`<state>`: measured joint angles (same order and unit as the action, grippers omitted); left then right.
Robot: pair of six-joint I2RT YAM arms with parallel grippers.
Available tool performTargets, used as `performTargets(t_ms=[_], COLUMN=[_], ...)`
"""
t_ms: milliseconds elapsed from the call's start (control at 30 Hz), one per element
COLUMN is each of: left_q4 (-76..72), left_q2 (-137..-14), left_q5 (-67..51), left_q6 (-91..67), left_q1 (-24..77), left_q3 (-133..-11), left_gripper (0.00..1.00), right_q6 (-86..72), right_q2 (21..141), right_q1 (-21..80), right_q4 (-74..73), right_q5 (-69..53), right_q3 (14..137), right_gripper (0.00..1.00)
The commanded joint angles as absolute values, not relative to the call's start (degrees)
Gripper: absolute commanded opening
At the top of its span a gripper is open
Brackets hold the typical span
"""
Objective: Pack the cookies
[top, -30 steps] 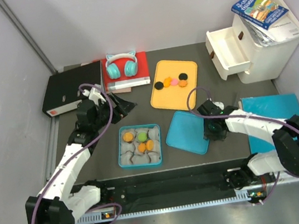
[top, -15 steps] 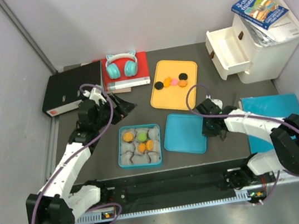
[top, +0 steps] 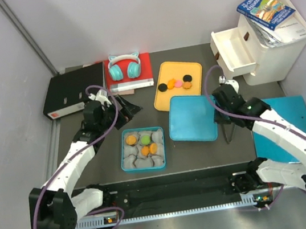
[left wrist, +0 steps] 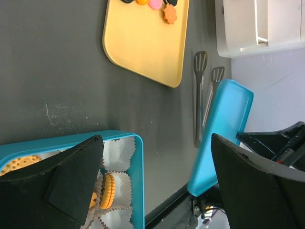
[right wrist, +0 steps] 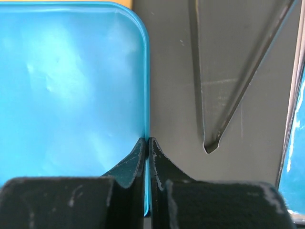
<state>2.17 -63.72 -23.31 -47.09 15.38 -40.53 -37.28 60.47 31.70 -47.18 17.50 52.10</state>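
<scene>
Several cookies [top: 175,83], orange, black and one pink, lie across the middle of the yellow tray [top: 168,102]; they also show in the left wrist view [left wrist: 162,7]. More cookies, orange and one green, sit in paper cups in the teal box [top: 142,149], whose corner shows in the left wrist view [left wrist: 136,157] with an orange cookie [left wrist: 108,191]. My right gripper [top: 218,117] is shut on the right edge of the teal lid [top: 191,118], held tilted above the table; the right wrist view shows the lid [right wrist: 71,86] pinched in the gripper [right wrist: 148,143]. My left gripper [top: 126,108] is open and empty.
Metal tongs [top: 228,129] lie on the table right of the lid. A black binder [top: 74,90] and headphones [top: 123,67] on a red book are at the back left. A white drawer unit [top: 257,41] with an open drawer stands back right. A blue folder [top: 284,123] lies at right.
My right gripper has lifted the teal lid off the table and carried it back and right, tilting it and uncovering the tongs. The left arm barely moved.
</scene>
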Motion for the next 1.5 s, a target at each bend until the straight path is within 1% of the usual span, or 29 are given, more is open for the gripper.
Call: performTargets(t_ms=[0, 67, 167, 200, 300, 467, 767, 967, 1000, 1067, 1100, 1133, 1233, 1267, 1333, 1367, 1467], left_q4=[-3.6, -6.0, -13.8, -19.7, -29.5, -30.8, -31.4, -31.6, -32.2, -33.2, -33.7, -34.5, -36.4, -36.8, -37.4, -37.8, -39.1], left_q2=[-64.9, -65.6, -66.3, -66.4, -67.2, -70.5, -72.8, -74.0, -74.2, -74.5, -74.6, -74.8, -75.0, -75.1, -75.4, -75.3, -75.5], left_q5=[-26.4, -28.2, -32.1, -33.3, -36.8, -40.1, -40.5, -41.1, -41.1, -41.7, -41.9, -42.1, -42.5, -42.9, -43.2, -43.6, -44.1], left_q6=[-49.7, -51.4, -54.8, -55.9, -59.7, -58.9, -58.3, -58.4, -58.5, -59.0, -59.1, -59.3, -59.9, -60.0, -60.1, -60.2, -60.6], left_q1=[15.5, 15.5, 15.5, 15.5, 15.6, 17.0, 18.5, 18.6, 18.8, 18.9, 19.0, 19.0, 19.2, 19.2, 19.2, 19.3, 19.3], left_q3=[-43.2, -42.6, -40.9, -40.2, -38.1, -39.4, -39.3, -39.6, -39.6, -39.7, -39.6, -39.6, -39.1, -38.9, -38.9, -38.9, -38.8], left_gripper=[0.98, 0.99, 0.98, 0.99, 0.98, 0.98, 0.99, 0.98, 0.96, 0.87, 0.81, 0.7, 0.58, 0.52, 0.45, 0.4, 0.31], right_q6=[-34.3, -33.8, -33.5, -33.5, -33.2, -32.7, -31.9, -31.7, -31.7, -31.6, -31.7, -31.6, -31.8, -31.8, -31.8, -31.7, -31.6], right_q2=[58.5, 58.6, 59.3, 60.0, 61.1, 63.1, 68.0, 70.6, 70.8, 71.5, 71.6, 71.8, 71.9, 71.9, 72.0, 72.1, 72.2], right_q1=[31.6, 31.6, 31.6, 31.7, 32.4, 33.0, 34.9, 36.3, 36.5, 37.0, 36.9, 37.0, 37.3, 37.3, 37.3, 37.4, 37.4], right_q4=[-48.8, -48.1, -47.2, -46.8, -46.4, -45.3, -44.6, -44.2, -44.1, -43.9, -43.8, -43.5, -42.8, -42.8, -42.8, -42.9, -42.7], right_q5=[15.0, 13.6, 10.9, 10.5, 9.8, 7.6, 5.5, 4.3, 4.1, 3.6, 3.3, 3.2, 2.6, 2.2, 2.0, 1.9, 1.8], right_q3=[57.6, 58.1, 59.0, 59.5, 60.6, 63.0, 70.8, 73.6, 73.8, 73.9, 73.8, 73.7, 73.4, 73.0, 73.0, 73.0, 73.0], right_gripper=[0.0, 0.0, 0.0, 0.0, 0.0, 0.0, 0.0, 0.0, 0.0, 0.0, 0.0, 0.0, 0.0, 0.0, 0.0, 0.0, 0.0])
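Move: The blue lid hangs from the right hand, pinched at its right edge; its middle is about 24 cm to the right of the open left hand, 8 cm back and 5 cm lower. The cookie box stands directly behind the left hand, some 15 cm back and 17 cm down; the yellow tray lies about 14 cm ahead, 22 cm right, equally low. From the right hand the box is some 35 cm left, 6 cm back, 12 cm below; the tray 21 cm ahead, 12 cm left, 13 cm below. The blue lid, still pinched at its right edge, is carried about 10 cm left and 7 cm up towards the left hand, the right wrist turning counter-clockwise. The left hand reaches some 7 cm right to meet it and rises about 5 cm, turning clockwise some 20 degrees; its wide-open fingers straddle the lid's left edge and close most of the way around it. ##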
